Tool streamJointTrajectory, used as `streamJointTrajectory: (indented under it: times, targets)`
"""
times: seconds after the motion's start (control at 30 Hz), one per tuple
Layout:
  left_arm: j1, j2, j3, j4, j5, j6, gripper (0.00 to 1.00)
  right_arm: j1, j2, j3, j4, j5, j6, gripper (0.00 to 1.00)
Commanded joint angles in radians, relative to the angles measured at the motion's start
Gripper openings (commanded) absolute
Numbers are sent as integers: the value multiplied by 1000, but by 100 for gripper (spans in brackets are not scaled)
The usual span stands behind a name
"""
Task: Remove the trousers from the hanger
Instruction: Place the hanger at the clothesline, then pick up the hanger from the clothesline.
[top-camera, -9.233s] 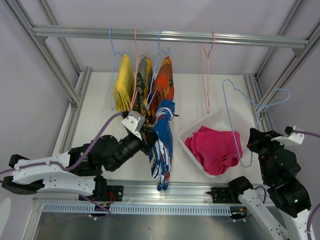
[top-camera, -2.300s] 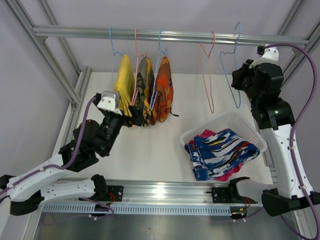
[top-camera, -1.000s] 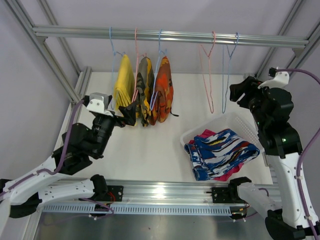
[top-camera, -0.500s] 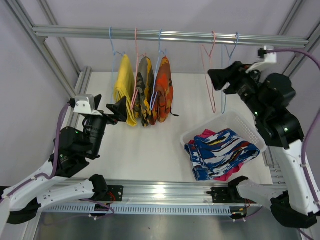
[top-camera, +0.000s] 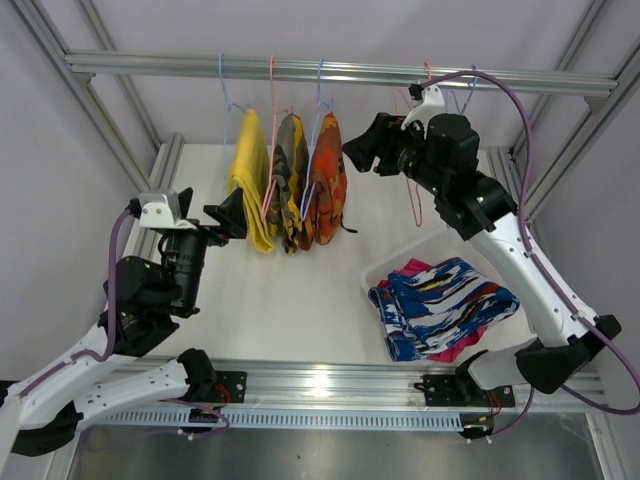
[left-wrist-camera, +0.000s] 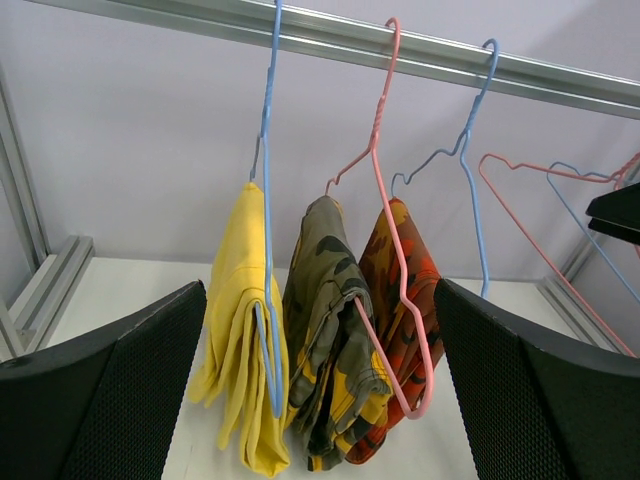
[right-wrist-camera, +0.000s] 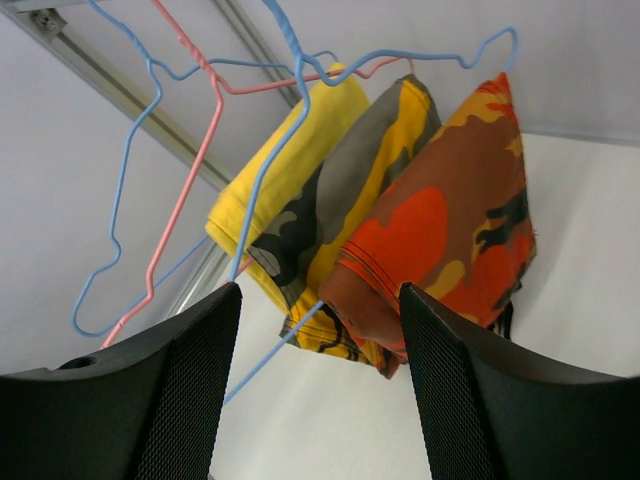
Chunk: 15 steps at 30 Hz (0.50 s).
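Observation:
Three trousers hang on hangers from the rail (top-camera: 350, 72): plain yellow (top-camera: 248, 180), yellow-brown camouflage (top-camera: 288, 180) and orange-red patterned (top-camera: 328, 185). The blue-and-white trousers (top-camera: 445, 300) lie in the white basket (top-camera: 470, 240) on top of the magenta pink ones (top-camera: 412, 268). My left gripper (top-camera: 228, 215) is open and empty, just left of the yellow trousers, and frames all three (left-wrist-camera: 320, 290). My right gripper (top-camera: 362, 150) is open and empty, just right of the orange-red trousers (right-wrist-camera: 440, 230), its jaws either side of their lower end (right-wrist-camera: 320, 300).
An empty pink hanger (top-camera: 413, 205) and an empty blue hanger (top-camera: 470, 85) hang at the right of the rail, behind my right arm. Frame posts stand at both sides of the white table (top-camera: 300, 300).
The blue-and-white trousers went into the basket and their blue hanger went back on the rail. My right arm swung left to the orange-red trousers. My left gripper drew back a little to the left.

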Motion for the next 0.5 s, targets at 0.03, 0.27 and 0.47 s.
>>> streamJointTrajectory:
  times: [0.03, 0.27, 0.47]
  targets:
    - [28, 11, -2, 16, 6, -4, 99, 8, 45, 30, 128, -87, 53, 69]
    - [48, 7, 5, -3, 24, -28, 100, 21, 108, 18, 205, -150, 99, 68]
    - [51, 7, 5, -9, 30, -33, 99, 40, 162, 19, 251, -160, 115, 69]
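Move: The blue hanger with the orange camouflage trousers still on it is next: the middle of its near-side wire is about 9 cm to the right hand's left, some 2 cm farther out and level in height. The orange trousers hang about 7 cm left, 7 cm ahead and 8 cm below; the green camouflage trousers are some 6 cm left of them. From the left hand, that wire is roughly 19 cm right, 8 cm ahead and 3 cm higher. The right hand, empty and with its fingers already part-way open, sweeps about 6 cm to the left at an even pace towards the near-side wire of the blue hanger carrying the orange trousers, easing forward and sinking by some 2 cm each. On the way the wrist swings about 10 degrees counter-clockwise, and the fingers keep their opening, coming close to the wire without closing on it. ##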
